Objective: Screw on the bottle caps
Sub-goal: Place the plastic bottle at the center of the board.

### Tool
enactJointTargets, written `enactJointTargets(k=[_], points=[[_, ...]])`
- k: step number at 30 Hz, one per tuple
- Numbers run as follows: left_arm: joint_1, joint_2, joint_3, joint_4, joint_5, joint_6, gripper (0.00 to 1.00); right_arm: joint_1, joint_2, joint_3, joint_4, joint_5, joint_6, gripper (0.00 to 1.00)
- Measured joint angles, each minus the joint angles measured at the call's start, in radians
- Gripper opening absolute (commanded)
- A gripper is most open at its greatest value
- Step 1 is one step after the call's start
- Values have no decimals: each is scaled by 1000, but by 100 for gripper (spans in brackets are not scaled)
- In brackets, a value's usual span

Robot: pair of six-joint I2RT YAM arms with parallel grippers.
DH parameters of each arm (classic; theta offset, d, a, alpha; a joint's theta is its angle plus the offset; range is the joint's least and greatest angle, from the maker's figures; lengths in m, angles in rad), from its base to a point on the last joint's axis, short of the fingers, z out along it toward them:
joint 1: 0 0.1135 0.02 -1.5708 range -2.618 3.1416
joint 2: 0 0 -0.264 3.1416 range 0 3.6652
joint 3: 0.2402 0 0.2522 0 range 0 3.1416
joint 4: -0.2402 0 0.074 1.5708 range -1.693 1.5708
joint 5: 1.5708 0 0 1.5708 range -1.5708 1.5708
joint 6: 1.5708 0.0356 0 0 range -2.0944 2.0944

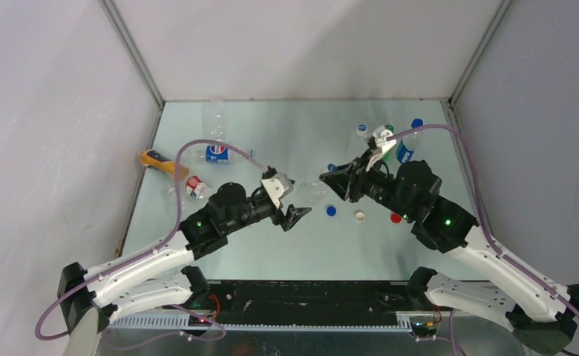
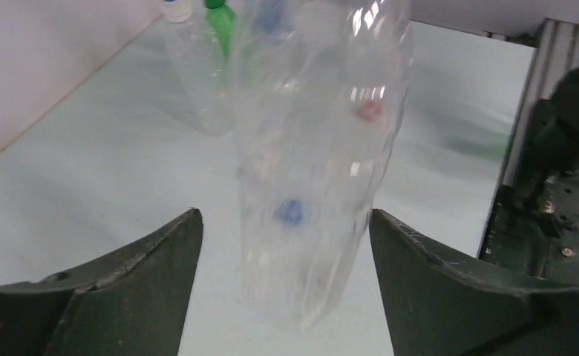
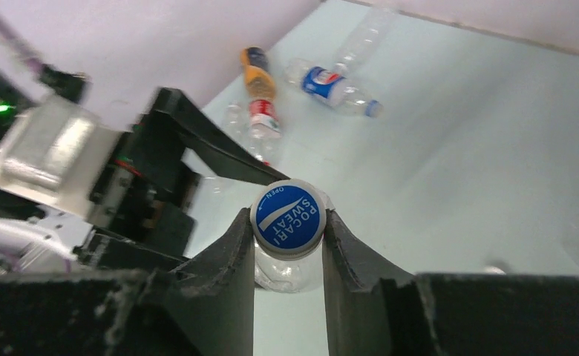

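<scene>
A clear unlabelled bottle (image 1: 312,190) hangs between my two grippers above the middle of the table. My right gripper (image 3: 287,222) is shut on its blue-and-white bottle cap (image 3: 287,218), which sits on the bottle's neck (image 3: 286,271). In the top view the right gripper (image 1: 326,178) reaches in from the right. My left gripper (image 2: 285,215) is open around the bottle's blurred body (image 2: 316,148), with a gap on each side. From above, the left gripper (image 1: 299,202) is at the bottle's lower left.
Loose caps lie near the bottle: blue (image 1: 331,211), cream (image 1: 360,216) and red (image 1: 396,218). Capped bottles stand at the back right, one blue-labelled (image 1: 405,150). On the left lie an orange-yellow bottle (image 1: 156,160), a blue-labelled one (image 1: 216,153) and a red-labelled one (image 1: 194,187).
</scene>
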Motion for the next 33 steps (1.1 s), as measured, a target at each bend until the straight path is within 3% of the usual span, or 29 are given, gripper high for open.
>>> enactJointTargets(k=[1, 3, 15, 21, 27, 33], points=[[7, -16, -10, 2, -19, -3, 97, -17, -6, 7, -27, 9, 0, 0], [26, -61, -33, -6, -63, -6, 99, -59, -26, 13, -93, 35, -7, 0], [154, -342, -57, -210, -315, -11, 100, -206, -96, 12, -338, 317, -74, 0], [209, -463, -87, -298, -409, -3, 100, -325, -79, -38, -266, 441, -108, 0], [212, -515, -145, -328, -437, 24, 100, -467, 27, -90, -109, 444, -113, 0], [212, -523, -203, -325, -439, 54, 100, -526, 162, -90, 37, 431, -127, 0]])
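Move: The capped clear bottle hangs by its cap in the right fingers, its body about 5 cm right of the left hand and 2 cm ahead, nearly level with it. From the right hand, the standing green bottle is roughly 21 cm ahead, 20 cm right, 24 cm below; another clear bottle stands 9 cm left of that one, the blue-capped one 8 cm right. The red-labelled bottle lies some 31 cm left of the left hand, 11 ahead, 23 below. The capped bottle, still pinched by its cap, is carried by the right hand about 20 cm right and 15 cm forward towards the green bottle, sinking all the while and swinging clockwise some 50 degrees. The left fingers spread wide and leave its body, that hand going about 18 cm left with a slight forward drift, turning counter-clockwise, then sinking. ##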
